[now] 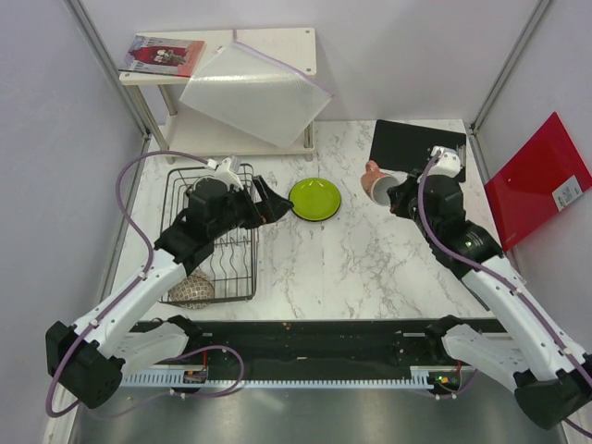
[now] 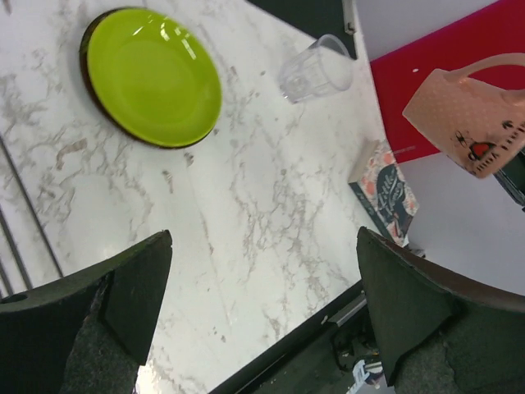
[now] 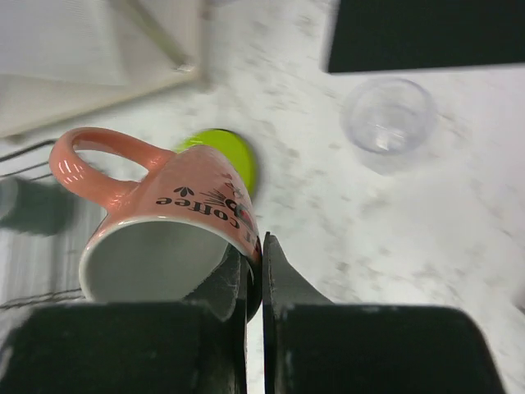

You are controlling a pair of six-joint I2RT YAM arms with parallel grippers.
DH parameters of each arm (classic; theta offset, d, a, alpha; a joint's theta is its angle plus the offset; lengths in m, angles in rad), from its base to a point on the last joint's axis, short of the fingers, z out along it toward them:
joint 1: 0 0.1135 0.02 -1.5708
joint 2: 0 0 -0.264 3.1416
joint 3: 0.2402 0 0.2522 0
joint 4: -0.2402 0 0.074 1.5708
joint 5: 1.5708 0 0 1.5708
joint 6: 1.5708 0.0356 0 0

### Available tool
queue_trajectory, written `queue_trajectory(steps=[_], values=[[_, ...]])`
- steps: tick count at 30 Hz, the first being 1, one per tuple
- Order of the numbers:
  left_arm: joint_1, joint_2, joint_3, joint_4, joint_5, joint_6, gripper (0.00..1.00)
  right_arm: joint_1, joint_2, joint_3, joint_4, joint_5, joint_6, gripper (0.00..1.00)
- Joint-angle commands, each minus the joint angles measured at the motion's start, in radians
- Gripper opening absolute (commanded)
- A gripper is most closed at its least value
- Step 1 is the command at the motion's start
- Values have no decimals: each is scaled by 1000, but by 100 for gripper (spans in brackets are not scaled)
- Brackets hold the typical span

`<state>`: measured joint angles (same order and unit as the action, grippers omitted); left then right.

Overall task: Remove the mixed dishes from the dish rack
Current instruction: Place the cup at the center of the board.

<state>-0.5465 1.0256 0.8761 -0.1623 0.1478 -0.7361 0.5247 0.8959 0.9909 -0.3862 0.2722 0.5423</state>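
The black wire dish rack (image 1: pixel 215 233) stands at the left with a brown speckled bowl (image 1: pixel 191 289) in its near end. A lime-green plate (image 1: pixel 314 198) lies flat on the marble just right of the rack. My left gripper (image 1: pixel 273 205) hovers beside the plate, open and empty; in the left wrist view its fingers (image 2: pixel 123 304) stand wide apart with the plate (image 2: pixel 153 76) beyond them. My right gripper (image 3: pixel 261 254) is shut on the rim of the small pink cup (image 3: pixel 164 205), held tilted above the table (image 1: pixel 377 182). A clear glass (image 3: pixel 387 115) stands upright near the black mat.
A black mat (image 1: pixel 416 143) lies at the back right. A white two-tier shelf (image 1: pixel 277 42) at the back holds a book (image 1: pixel 165 54) and a leaning white sheet (image 1: pixel 254 92). A red board (image 1: pixel 536 180) leans against the right wall.
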Motion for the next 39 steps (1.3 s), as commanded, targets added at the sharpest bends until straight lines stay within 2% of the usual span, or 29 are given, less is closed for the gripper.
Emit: queue_trajectory(steps=[1, 6, 9, 11, 17, 21, 30, 39], values=[[2, 14, 52, -138, -80, 34, 99, -120, 46, 5, -158, 150, 34, 0], [2, 10, 31, -158, -63, 1, 99, -268, 141, 3, -186, 128, 140, 0], [2, 13, 27, -158, -47, -11, 99, -356, 185, -9, -191, 29, 221, 0], [2, 16, 24, -161, -28, -22, 99, -413, 201, -29, -189, 19, 257, 0], [2, 16, 5, -167, -14, -37, 99, -511, 271, 1, -183, 117, 317, 0], [2, 13, -14, -171, -4, -46, 99, -575, 392, 92, -172, 153, 321, 0], [2, 8, -42, -177, 22, -62, 99, -635, 753, 311, -252, 101, 294, 0], [2, 37, -66, -177, 30, -68, 98, -641, 934, 501, -332, 59, 243, 0]])
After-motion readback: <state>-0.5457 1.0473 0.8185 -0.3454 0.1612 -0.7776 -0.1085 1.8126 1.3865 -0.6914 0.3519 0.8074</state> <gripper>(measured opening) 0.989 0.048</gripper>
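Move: The right hand already holds the cup by its rim, above the marble top. The cup's free spot lies about 12 cm ahead, 20 cm to the right and 24 cm below. The clear glass stands roughly 10 cm left of that spot; the black clipboard's middle is some 14 cm beyond the spot and 4 cm left of it. From the empty left hand the spot is about 52 cm right, 14 cm ahead and 21 cm below. Its shut fingers still pinching the cup's rim, the right hand swings right and down around the near side of the glass, then reaches forward and farther down towards the bare spot on the glass's right: in all some 21 cm right, as much down, and 12 cm forward. It tips down about 45 degrees and turns clockwise nearly 50. The open left hand sinks about 7 cm, easing back slightly. ##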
